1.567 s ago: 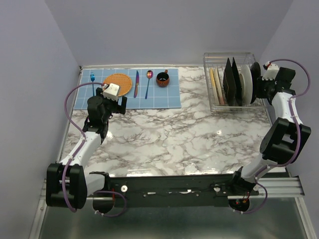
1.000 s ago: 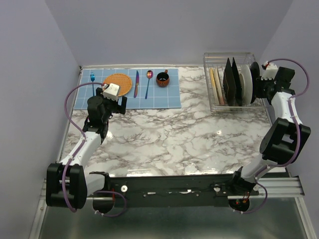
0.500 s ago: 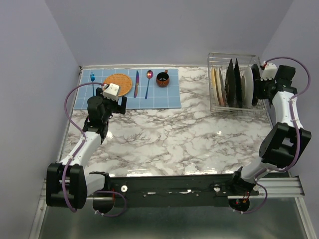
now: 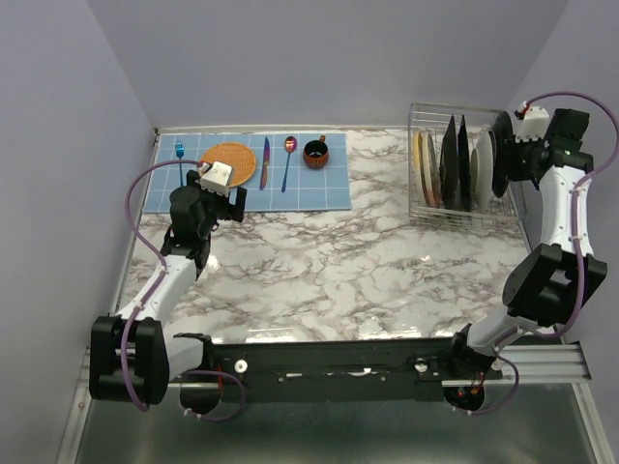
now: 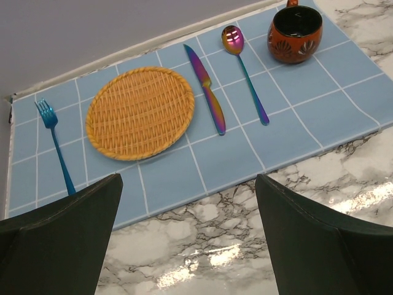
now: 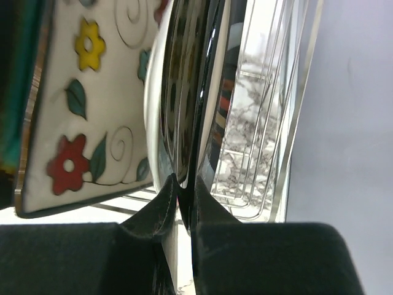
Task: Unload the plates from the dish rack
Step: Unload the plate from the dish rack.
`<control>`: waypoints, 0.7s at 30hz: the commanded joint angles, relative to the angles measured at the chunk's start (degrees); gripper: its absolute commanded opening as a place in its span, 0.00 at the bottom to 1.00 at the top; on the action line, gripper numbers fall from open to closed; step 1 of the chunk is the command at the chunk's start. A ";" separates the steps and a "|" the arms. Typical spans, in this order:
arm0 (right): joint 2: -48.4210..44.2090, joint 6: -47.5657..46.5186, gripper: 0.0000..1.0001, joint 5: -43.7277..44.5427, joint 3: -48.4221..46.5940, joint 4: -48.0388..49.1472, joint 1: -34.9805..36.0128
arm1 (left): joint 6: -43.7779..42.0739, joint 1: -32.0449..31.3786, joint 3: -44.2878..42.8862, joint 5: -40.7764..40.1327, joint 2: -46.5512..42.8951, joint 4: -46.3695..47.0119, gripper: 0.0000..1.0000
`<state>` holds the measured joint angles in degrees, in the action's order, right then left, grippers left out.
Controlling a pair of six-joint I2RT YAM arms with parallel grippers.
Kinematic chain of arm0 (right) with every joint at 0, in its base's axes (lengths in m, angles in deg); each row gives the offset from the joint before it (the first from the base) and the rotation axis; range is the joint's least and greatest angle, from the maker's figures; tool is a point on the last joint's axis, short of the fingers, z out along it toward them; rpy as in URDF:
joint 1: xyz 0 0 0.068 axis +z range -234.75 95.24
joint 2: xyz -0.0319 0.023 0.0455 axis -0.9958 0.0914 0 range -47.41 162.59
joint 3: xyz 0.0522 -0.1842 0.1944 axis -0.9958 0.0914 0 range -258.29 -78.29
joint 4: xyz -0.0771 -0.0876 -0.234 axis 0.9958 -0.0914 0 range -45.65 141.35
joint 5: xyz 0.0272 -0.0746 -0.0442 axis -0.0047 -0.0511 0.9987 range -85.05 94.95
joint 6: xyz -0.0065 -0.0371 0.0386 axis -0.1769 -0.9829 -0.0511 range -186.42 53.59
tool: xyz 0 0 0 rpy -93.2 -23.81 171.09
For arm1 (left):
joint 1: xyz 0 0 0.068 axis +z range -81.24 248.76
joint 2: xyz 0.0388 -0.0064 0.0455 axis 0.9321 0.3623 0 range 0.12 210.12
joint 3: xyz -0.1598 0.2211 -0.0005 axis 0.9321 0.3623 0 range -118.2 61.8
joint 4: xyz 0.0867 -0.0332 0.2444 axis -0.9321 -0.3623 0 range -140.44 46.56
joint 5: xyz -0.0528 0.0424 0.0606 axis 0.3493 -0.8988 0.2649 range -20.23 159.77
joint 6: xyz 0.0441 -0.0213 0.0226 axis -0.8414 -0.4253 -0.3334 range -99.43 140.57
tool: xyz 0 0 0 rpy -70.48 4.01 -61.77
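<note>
The silvery wire dish rack (image 4: 456, 218) stands at the back right with several plates upright in it. In the right wrist view my right gripper (image 6: 186, 184) is shut on the rim of the round black-rimmed plate (image 6: 199, 80), the rightmost one. Beside it stands the square cream floral plate (image 6: 92, 104), and rack wires (image 6: 273, 123) show behind. From above, the right gripper (image 4: 507, 170) sits at the rack's right end against that plate (image 4: 499, 135). My left gripper (image 5: 187, 233) hangs open and empty over the marble near the blue mat, seen from above as the left gripper (image 4: 224, 196).
A blue placemat (image 5: 288, 117) at the back left carries an orange woven disc (image 5: 140, 112), a fork (image 5: 56, 147), a knife (image 5: 207, 92), a spoon (image 5: 245, 74) and an orange cup (image 5: 295, 34). The purple side wall (image 6: 350, 110) is close behind the rack.
My right gripper has moved right and back with the black-rimmed plate pinched. The rack and its plates have shifted right with it. The left arm has not moved.
</note>
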<state>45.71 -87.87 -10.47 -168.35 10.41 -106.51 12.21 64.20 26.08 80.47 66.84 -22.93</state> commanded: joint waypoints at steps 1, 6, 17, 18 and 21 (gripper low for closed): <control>-0.75 -2.81 0.01 5.58 -8.72 10.28 -1.27 | -0.43 0.25 0.13 -0.77 0.52 0.76 0.99; 0.48 -2.19 0.01 4.44 -12.06 8.87 -1.27 | -0.60 0.25 0.04 -0.86 1.05 0.76 0.99; -2.59 -3.68 0.01 1.36 -17.34 2.11 -1.27 | -0.60 0.25 -0.92 -0.85 2.19 0.58 0.99; -2.94 -3.95 0.01 0.84 -17.51 1.49 -1.27 | -0.60 0.25 -0.93 -0.94 2.27 0.58 0.99; -4.44 -4.82 0.01 -1.53 -17.87 -1.58 -1.18 | -1.04 0.25 -0.93 -1.29 2.19 0.58 0.99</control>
<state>46.80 -89.86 -7.71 -182.28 8.09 -107.91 12.12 64.20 26.08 80.45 68.82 -22.93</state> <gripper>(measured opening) 0.135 0.987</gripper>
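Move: The dark plate is already pinched at its upper near rim in the right hand, its middle some 6 cm ahead and 7 cm below, standing in the rack's rightmost slots. The white plate stands about 5 cm left and 6 cm ahead, and the flowered square plate roughly 9 cm left and 6 cm ahead, both about 10 cm lower. From the idle left hand, the dark plate is around 62 cm right, 7 cm ahead and 5 cm lower. The dark plate is drawn up out of the rack by the right hand, whose closed fingers keep their pinch on the rim. The hand rises about 8 cm, at first with a little forward travel, then swings about 3 cm right, away from the white plate, tipping its fingers up some 10 degrees and slowing near the top. ##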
